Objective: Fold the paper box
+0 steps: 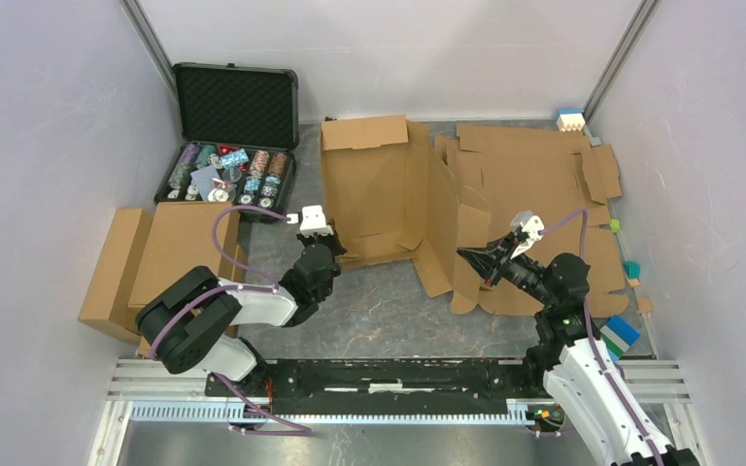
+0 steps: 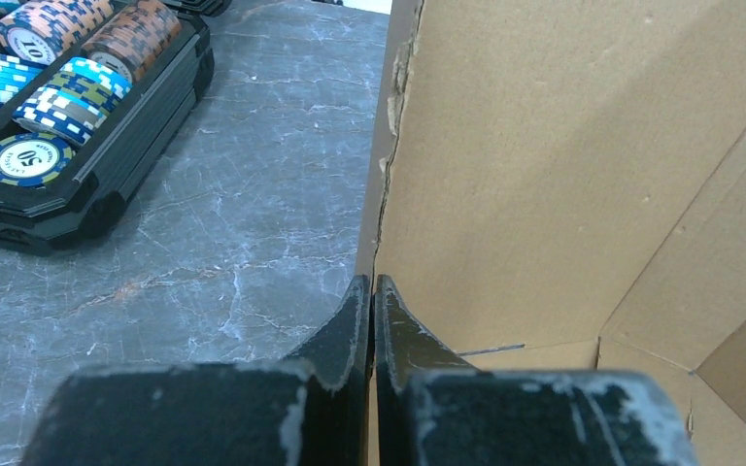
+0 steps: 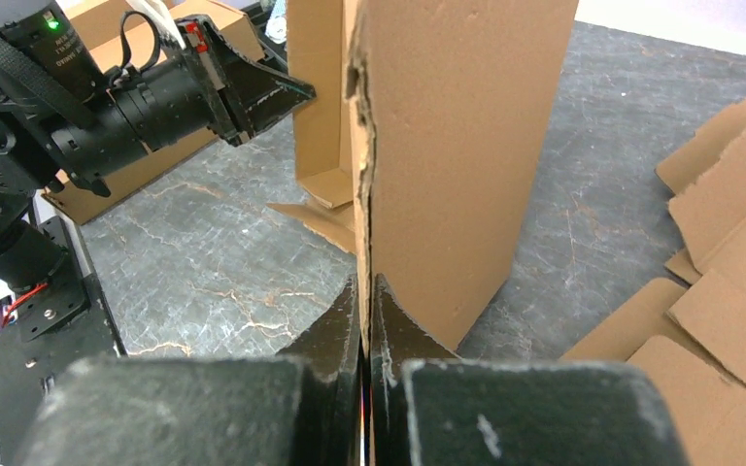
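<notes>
The paper box [image 1: 374,189] is a brown cardboard sheet standing partly folded at the table's middle, with its walls and flaps raised. My left gripper [image 1: 337,250] is shut on the box's near left wall. In the left wrist view, the jaws [image 2: 373,283] pinch the thin cardboard edge [image 2: 544,175]. My right gripper [image 1: 464,253] is shut on an upright flap at the box's near right side. The right wrist view shows that flap [image 3: 457,146] rising straight from between the closed jaws [image 3: 366,283], with my left gripper [image 3: 301,92] across from it.
An open black case of poker chips [image 1: 225,175] sits at the back left. Folded brown boxes [image 1: 155,257] lie at the left. Flat cardboard sheets [image 1: 534,170] cover the back right. Small coloured blocks [image 1: 620,335] lie along the right edge.
</notes>
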Controlling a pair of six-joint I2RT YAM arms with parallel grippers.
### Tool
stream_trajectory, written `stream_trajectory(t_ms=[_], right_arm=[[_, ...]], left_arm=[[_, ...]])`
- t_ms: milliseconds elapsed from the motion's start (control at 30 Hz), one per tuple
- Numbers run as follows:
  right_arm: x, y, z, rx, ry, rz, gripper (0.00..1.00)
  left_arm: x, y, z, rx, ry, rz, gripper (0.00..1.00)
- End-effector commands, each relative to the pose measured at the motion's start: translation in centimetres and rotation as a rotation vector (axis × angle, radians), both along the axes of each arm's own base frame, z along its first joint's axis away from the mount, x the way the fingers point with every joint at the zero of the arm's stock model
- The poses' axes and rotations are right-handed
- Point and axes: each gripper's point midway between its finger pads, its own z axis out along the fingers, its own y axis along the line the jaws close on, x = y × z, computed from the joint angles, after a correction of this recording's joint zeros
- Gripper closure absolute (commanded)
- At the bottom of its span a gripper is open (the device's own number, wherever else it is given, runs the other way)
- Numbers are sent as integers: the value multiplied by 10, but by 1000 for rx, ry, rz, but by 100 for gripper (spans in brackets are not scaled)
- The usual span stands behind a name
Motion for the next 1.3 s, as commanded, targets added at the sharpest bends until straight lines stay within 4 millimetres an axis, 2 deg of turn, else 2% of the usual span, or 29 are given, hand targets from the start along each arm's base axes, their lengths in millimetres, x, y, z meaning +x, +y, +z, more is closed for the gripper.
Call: stream_trajectory(t_ms=[0, 200, 533, 833, 933, 1100, 1267], right_arm=[[-7, -1, -36, 21, 128, -19, 100], [-19, 9, -33, 76, 137, 62, 100], [-23, 15, -11, 28, 125, 127, 100], [-34, 25, -38, 119, 236, 186, 100], [-36, 26, -38, 116, 237, 194, 100], [-18, 11, -46, 9, 213, 61, 99], [-11, 1, -52, -47, 190, -3, 99]], left_arm=[[-2, -15, 5, -121, -31, -40, 97], [-3, -29, 1, -131, -16, -81, 98], [-4, -33, 2, -122, -23, -98, 98], [-11, -48, -1, -122, -27, -142, 98], [-13, -52, 0, -88, -39, -140, 98], [-15, -52, 3, -65, -52, -132, 98], [-17, -54, 7, -57, -78, -156, 90]])
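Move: The left gripper already pinches the near edge of the box's left wall. The box's right wall, its edge already in the right gripper, is centred about 23 cm to the left hand's right and about level fore-and-aft; the box floor is 11 cm ahead, 9 right and 10 below, the chip case 10 ahead, 24 left. From the right hand, the left wall is some 18 cm ahead and 28 left, the flat cardboard 12 ahead, 17 right, 19 below. Keep both grippers pinched on the wall edges. Draw the left one about 5 cm to the right, towards the box's right wall, easing slightly back and turning some 10 degrees clockwise. Meanwhile take the right gripper back, left and down a couple of centimetres, turning counter-clockwise, then reverse about half of the backward and leftward travel and of the turn while staying low. ##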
